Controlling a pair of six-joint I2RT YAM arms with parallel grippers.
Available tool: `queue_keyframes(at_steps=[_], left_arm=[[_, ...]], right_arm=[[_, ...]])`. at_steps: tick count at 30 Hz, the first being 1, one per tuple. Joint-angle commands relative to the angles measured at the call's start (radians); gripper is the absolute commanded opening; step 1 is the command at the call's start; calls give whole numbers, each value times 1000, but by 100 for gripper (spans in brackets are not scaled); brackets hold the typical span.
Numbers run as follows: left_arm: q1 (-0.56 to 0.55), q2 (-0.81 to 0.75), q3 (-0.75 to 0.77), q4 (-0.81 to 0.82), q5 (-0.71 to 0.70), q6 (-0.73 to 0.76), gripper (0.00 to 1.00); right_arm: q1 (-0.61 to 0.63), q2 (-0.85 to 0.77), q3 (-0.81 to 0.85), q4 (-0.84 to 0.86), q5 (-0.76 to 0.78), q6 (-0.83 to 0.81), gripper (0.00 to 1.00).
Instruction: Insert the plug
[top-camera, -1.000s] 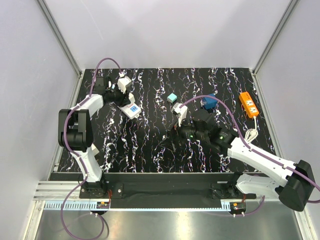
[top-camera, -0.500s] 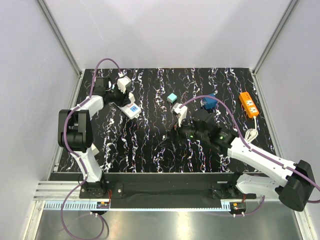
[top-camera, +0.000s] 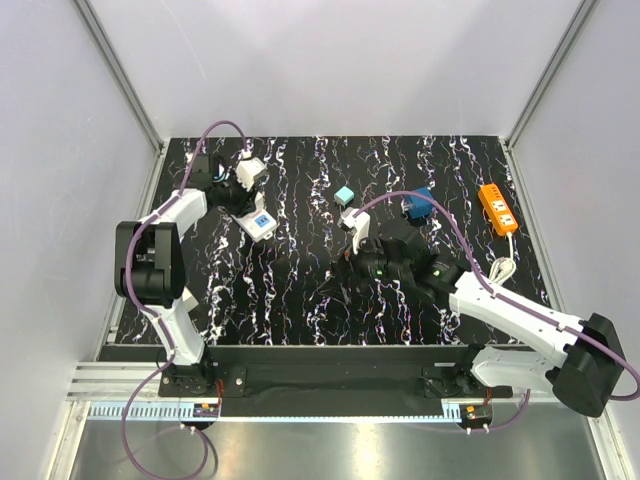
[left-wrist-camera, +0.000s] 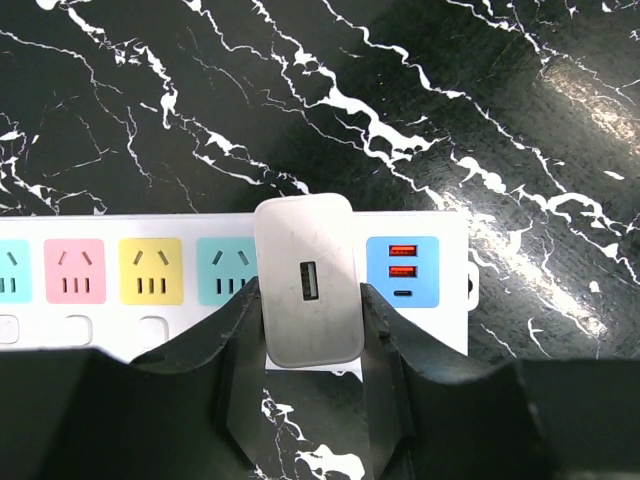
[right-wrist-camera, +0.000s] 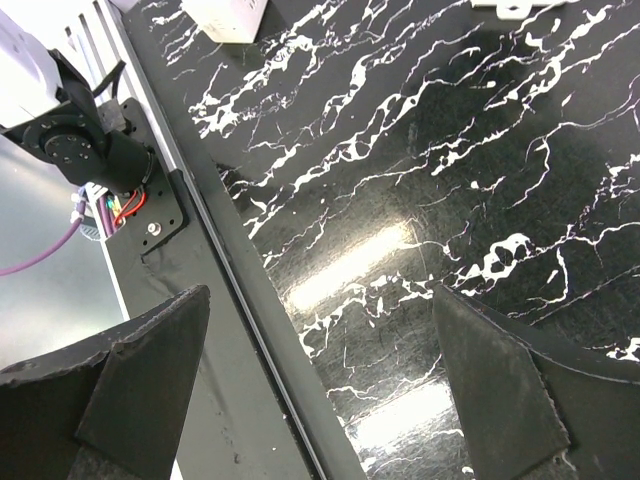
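In the left wrist view a white USB charger plug (left-wrist-camera: 306, 262) stands between my left gripper's fingers (left-wrist-camera: 240, 320). My left gripper (left-wrist-camera: 308, 302) is shut on it. The plug sits over a white power strip (left-wrist-camera: 452, 262), between its teal socket (left-wrist-camera: 226, 272) and its blue USB panel (left-wrist-camera: 402, 272). How deep the plug sits I cannot tell. From above, the left gripper (top-camera: 236, 192) is at the far left, over the strip (top-camera: 259, 225). My right gripper (top-camera: 345, 268) hovers open near the table's middle and holds nothing.
A teal cube (top-camera: 344, 195), a blue adapter (top-camera: 418, 204) and an orange power strip (top-camera: 497, 209) with a white cable (top-camera: 500, 270) lie at the back right. In the right wrist view the table's front rail (right-wrist-camera: 250, 300) runs below the right gripper (right-wrist-camera: 320, 390).
The left gripper has moved a little to the left, and the white power strip has turned slightly under it. The right arm has shifted slightly left.
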Motion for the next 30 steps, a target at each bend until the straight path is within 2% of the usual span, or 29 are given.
queue_keyframes(at_steps=[1,12,22,25,26,30], left_arm=[[15,-21,11,-30,-13,28,0],[20,-50,-32,-56,-23,69,0],[27,-7,11,-160,-30,45,0],[27,-16,-11,-180,-33,39,0],[27,-22,-17,-180,-30,39,0],[30,-19,-20,-187,-32,29,0]], right_arm=[[6,5,39,20,-15,-8,100],[6,26,41,20,-12,-17,100],[6,22,45,24,1,-37,100],[4,58,77,88,80,-46,100],[4,107,96,99,168,-39,100],[-26,308,284,70,326,29,100]])
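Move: Right under the left fingers, which still hold the white plug, lies its socket on the power strip, about 3 cm below. The strip's USB panel is some 4 cm to the right and 3 cm back of that hand, the neighbouring teal socket about 3 cm ahead and 3 cm left. From the empty right hand the USB panel lies some 16 cm ahead, 20 cm left and 15 cm down. Dragging the strip along by the plug, the left hand creeps back and to its left, roughly 1.5 cm in all, at an almost level height with its grip kept. The wide-open right hand first sinks only about 1 cm, then sets off quickly forward and a little left towards the strip, about 6 cm, turning slightly clockwise. ##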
